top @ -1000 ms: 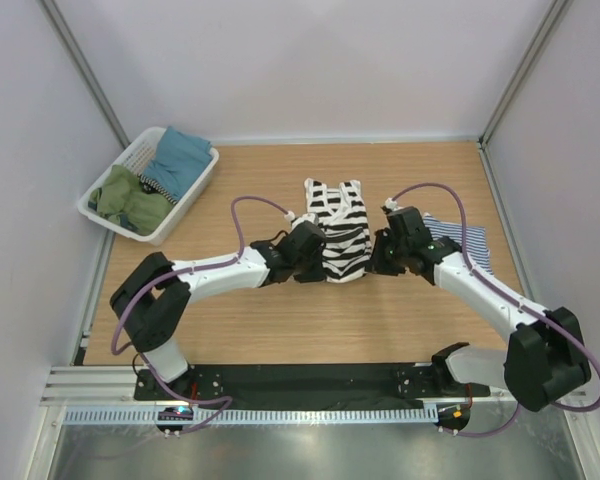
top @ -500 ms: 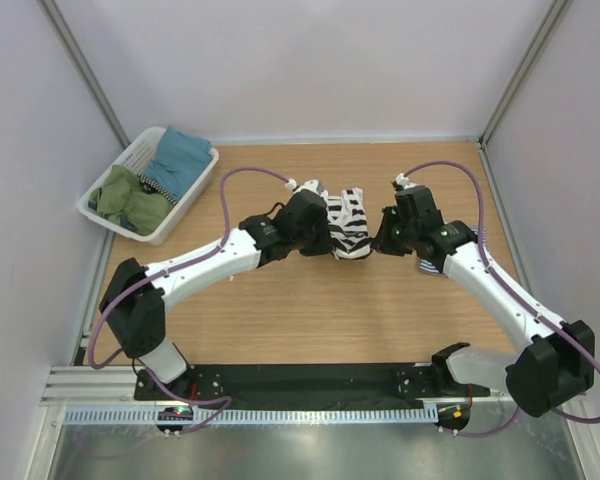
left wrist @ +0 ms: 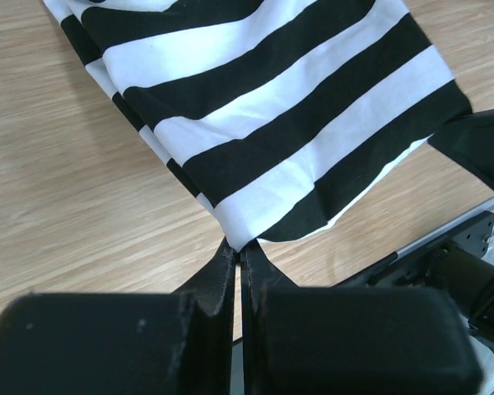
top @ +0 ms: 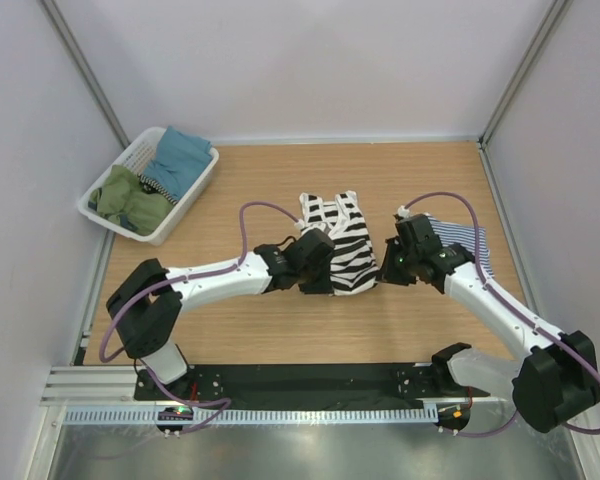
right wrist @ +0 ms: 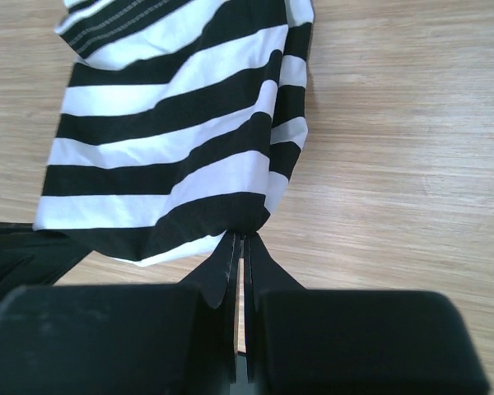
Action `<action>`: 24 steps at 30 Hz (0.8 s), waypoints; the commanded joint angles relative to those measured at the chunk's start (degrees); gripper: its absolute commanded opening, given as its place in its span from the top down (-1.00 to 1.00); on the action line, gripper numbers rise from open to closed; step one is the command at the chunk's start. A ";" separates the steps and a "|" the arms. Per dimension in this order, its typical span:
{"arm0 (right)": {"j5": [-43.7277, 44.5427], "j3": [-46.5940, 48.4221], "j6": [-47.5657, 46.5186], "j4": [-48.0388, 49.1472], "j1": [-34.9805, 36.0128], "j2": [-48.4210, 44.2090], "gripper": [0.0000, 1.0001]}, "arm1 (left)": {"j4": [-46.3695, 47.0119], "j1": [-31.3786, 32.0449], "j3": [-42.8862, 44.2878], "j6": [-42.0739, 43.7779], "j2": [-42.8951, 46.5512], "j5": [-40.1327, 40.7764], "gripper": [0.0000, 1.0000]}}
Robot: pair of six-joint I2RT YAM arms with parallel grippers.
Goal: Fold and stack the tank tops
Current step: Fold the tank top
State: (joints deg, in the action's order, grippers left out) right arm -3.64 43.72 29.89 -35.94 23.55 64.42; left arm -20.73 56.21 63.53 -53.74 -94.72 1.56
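Note:
The broad black-and-white striped tank top lies lengthwise on the wooden table, straps toward the far wall. My left gripper is shut on its near left hem corner, and the left wrist view shows the fingertips pinching a white stripe of the cloth. My right gripper is shut on the near right hem corner, its tips closed on a black stripe of the cloth. The thin navy-and-white striped tank top lies at the right, partly hidden under my right arm.
A white slatted basket stands at the far left holding teal and green garments. Grey walls close in the table on the left, far and right sides. A black rail runs along the near edge.
Both grippers carried the hem toward the far wall, bunching the tank top, then drew it back toward the near edge. The cloth now lies stretched out again.

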 commanded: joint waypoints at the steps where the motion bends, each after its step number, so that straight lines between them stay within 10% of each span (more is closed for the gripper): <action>1: 0.56 3.29 -0.45 -0.35 0.00 -2.64 0.98 | 0.78 0.57 1.51 -0.49 2.34 0.72 1.00; 24: 7.25 29.92 -4.40 -3.35 -2.37 14.85 0.98 | -3.88 -10.59 14.78 2.58 0.50 -1.39 1.00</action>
State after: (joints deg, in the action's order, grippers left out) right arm 2.83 69.32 26.79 -40.29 22.11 77.41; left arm -25.28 47.22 75.59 -52.10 -93.93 1.34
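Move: The hem of the black-and-white tank top is already pinched in both my hands, about 7 cm above the table. The strap end I fold it towards lies flat beyond: its right strap is some 28 cm ahead of my right hand and 3 cm left, its left strap about 29 cm ahead of my left hand and 3 cm left. The folded blue-striped top lies about 15 cm ahead of my right hand and 21 cm to its right. Keeping both grippers shut on the hem corners, I lift the hem and sweep it forward towards the straps, about 8 cm up and 8 cm out with my left hand, roughly 9 and 9 with my right. My right hand starts first; the climb eases off at the end while both still travel forward. My fingertips swing outward some 10 degrees on the right, slightly less on the left. ##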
